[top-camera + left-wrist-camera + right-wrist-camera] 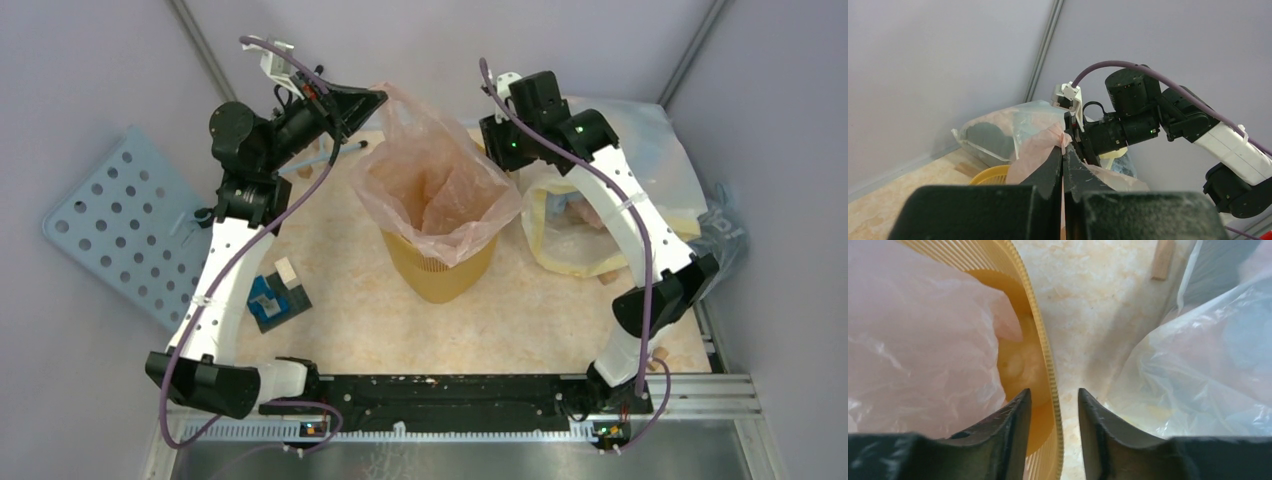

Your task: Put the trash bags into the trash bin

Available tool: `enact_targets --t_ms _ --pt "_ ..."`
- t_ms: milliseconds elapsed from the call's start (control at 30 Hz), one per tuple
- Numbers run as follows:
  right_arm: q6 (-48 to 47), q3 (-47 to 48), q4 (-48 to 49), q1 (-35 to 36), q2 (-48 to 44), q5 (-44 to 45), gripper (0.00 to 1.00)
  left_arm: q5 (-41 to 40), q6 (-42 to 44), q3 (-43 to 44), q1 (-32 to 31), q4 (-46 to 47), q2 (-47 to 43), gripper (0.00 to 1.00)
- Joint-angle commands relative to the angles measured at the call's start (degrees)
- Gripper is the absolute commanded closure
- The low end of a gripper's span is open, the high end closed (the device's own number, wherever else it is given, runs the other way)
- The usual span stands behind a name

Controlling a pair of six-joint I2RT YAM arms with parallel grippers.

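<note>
The yellow-orange trash bin [440, 272] stands mid-table, and the pale pink trash bag [437, 187] sits in it with its mouth spread wide above the rim. My left gripper [374, 98] is at the bag's far-left edge. In the left wrist view it [1064, 150] is shut on a pinch of pink film [1040, 150]. My right gripper [492, 138] hangs at the bag's right side. In the right wrist view it [1054, 396] is open and empty over the ribbed bin rim [1040, 335], with the pink bag [918, 340] to its left.
A large whitish-yellow sack [600, 215] lies right of the bin, with a grey-blue bag [727, 235] beyond it. A pale blue perforated board [115, 225] leans at the left. A small blue and dark block [278, 297] sits near the left arm. A wooden piece [1163, 260] lies on the table.
</note>
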Motion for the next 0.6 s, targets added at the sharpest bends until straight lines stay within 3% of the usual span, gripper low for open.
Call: enact_targets --t_ms 0,300,567 --pt "0.0 4.0 1.3 0.8 0.6 5.3 0.56 0.4 0.5 0.8 -0.1 0.2 -0.1 1.0" --pt "1.0 13.5 0.3 0.8 0.1 15.8 0.35 -1.8 4.4 4.4 -0.1 -3.0 1.3 1.0" --pt "5.5 11.7 2.1 1.4 -8.6 10.7 0.28 -5.1 10.7 10.8 -0.1 -11.3 4.0 1.0"
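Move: The right fingers straddle the trash bin's far right rim, already partly open. The bin's middle is about 9 cm to that hand's left, 6 cm back and 15 cm below. The pink bag's open mouth hangs over the bin, some 9 cm left and 4 cm back, while the white trash bag lies roughly 23 cm right, 5 cm ahead and 22 cm lower. From the left hand, the bin's middle is about 9 cm right, 4 cm back and 36 cm below. The right fingers come free of the bin's rim, opening wider as the hand lifts about 9 cm and drifts some 3 cm to the right, away from the bin; its fingertips tip upward roughly 15 degrees, with a slight clockwise turn. The left hand keeps its pinch on the pink bag's raised corner and, late on, eases about 2 cm forward. ##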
